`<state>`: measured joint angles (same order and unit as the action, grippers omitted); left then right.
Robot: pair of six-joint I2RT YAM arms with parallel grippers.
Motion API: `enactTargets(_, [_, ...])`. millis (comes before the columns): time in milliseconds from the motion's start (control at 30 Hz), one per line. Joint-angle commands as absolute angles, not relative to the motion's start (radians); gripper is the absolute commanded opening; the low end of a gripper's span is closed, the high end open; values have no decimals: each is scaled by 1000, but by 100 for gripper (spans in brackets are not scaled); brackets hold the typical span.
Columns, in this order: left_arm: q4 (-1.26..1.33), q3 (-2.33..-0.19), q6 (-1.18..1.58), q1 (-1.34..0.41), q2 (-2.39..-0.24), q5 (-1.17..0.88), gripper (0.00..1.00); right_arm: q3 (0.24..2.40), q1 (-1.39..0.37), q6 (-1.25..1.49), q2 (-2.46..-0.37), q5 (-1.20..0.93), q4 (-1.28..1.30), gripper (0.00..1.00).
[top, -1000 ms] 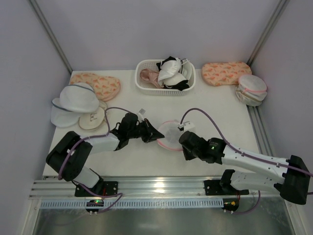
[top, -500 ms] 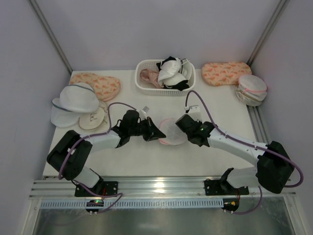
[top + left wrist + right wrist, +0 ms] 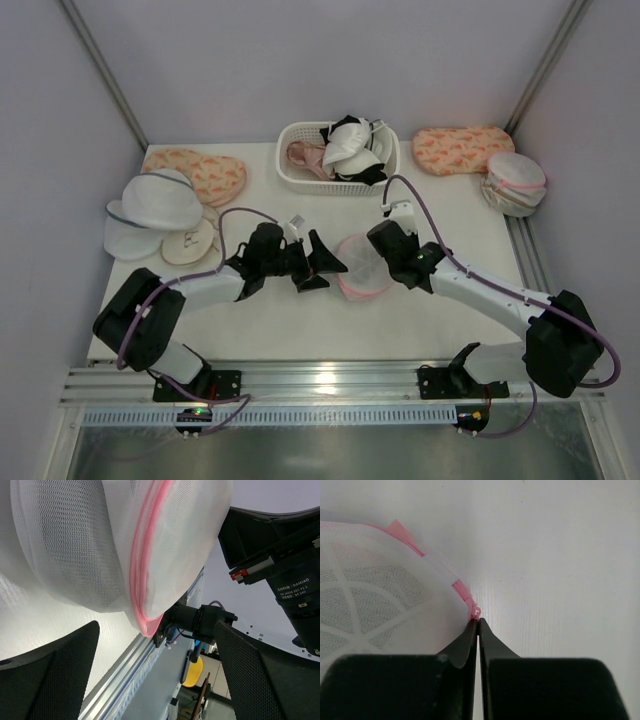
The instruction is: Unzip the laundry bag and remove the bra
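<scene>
The laundry bag [image 3: 360, 266], a white mesh dome with a pink zipper rim, lies mid-table between both arms. My left gripper [image 3: 324, 264] stands wide open just left of it, apart from the mesh. In the left wrist view the bag [image 3: 90, 545] and its pink zipper [image 3: 144, 570] fill the space ahead of the open gripper [image 3: 155, 672]. My right gripper [image 3: 387, 262] sits at the bag's right edge. In the right wrist view this gripper [image 3: 479, 622] is shut on the pink zipper pull [image 3: 476, 612] at the bag's rim [image 3: 385, 605]. The bra is hidden.
A white basket [image 3: 297, 178] of garments stands at the back centre. Mesh domes with grey-blue rims [image 3: 155, 200] and a cream pad [image 3: 186, 244] lie at the left. Orange patterned pouches [image 3: 205, 172] [image 3: 462, 148] and stacked pink-rimmed bags [image 3: 515, 182] sit at the back.
My left gripper has opened and let go of the bag's left edge. The right arm swung from the bag's near side to its far right side, and the bag shifted slightly right.
</scene>
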<state>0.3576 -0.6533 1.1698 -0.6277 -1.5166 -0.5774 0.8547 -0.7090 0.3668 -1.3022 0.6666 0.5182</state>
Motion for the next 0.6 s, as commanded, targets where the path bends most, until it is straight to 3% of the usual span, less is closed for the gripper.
enactTargets(0, [354,-628,1163,-626,-1450,-552,98,879,-693,356,-1290,695,498,4])
enactTargets(67, [341,-618,1158,-626,-1433,-531,97,893,-681,380,-1298,710,515,4])
enactTargets(100, [333,-612,1154,-626,-1428,-525,97,902,-667,390,-1301,712,543,13])
enactTargets(133, [325,-609,1149,-626,-1428,-514,97,913,-660,405,-1310,718,566,31])
enactTargets(167, [304,-606,1144,-624,-1424,-491,96,942,-655,438,-1336,744,592,65])
enactTargets(233, [275,-603,1122,-626,-1416,-447,94,975,-652,475,-1368,788,688,82])
enactTargets(267, [229,-604,1108,-626,-1398,-387,94,1001,-653,523,-1379,813,718,87])
enactTargets(400, [120,-618,1034,-623,-1358,-244,87,990,-658,543,-1291,867,732,88])
enactTargets(567, [95,-624,977,-618,-1351,-147,61,879,-667,410,-1071,632,525,88])
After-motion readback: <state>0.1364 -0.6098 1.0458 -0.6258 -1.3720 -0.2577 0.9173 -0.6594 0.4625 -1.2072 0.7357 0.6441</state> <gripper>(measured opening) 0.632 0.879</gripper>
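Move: The laundry bag's middle lies about 6 cm right of the left hand, 1 cm ahead and 6 cm below; that hand is empty and wide open beside the bag's left rim. From the right hand, shut at the zip's far right end, the bag's middle is some 9 cm left, 6 cm back and 5 cm lower. The white basket is roughly 27 cm straight ahead of the left hand, or 19 cm ahead and 15 cm left of the right. The right hand opens wide to let go of the zip end, easing about 3 cm to the right away from the bag before rising some 4 cm with the fingers spread. Meanwhile the left hand, clear of the bag, barely lifts and then draws about 5 cm left, sinking a little and edging forward, as its fingers tip some 15 degrees further down, swing slightly counter-clockwise and close partway on nothing. ##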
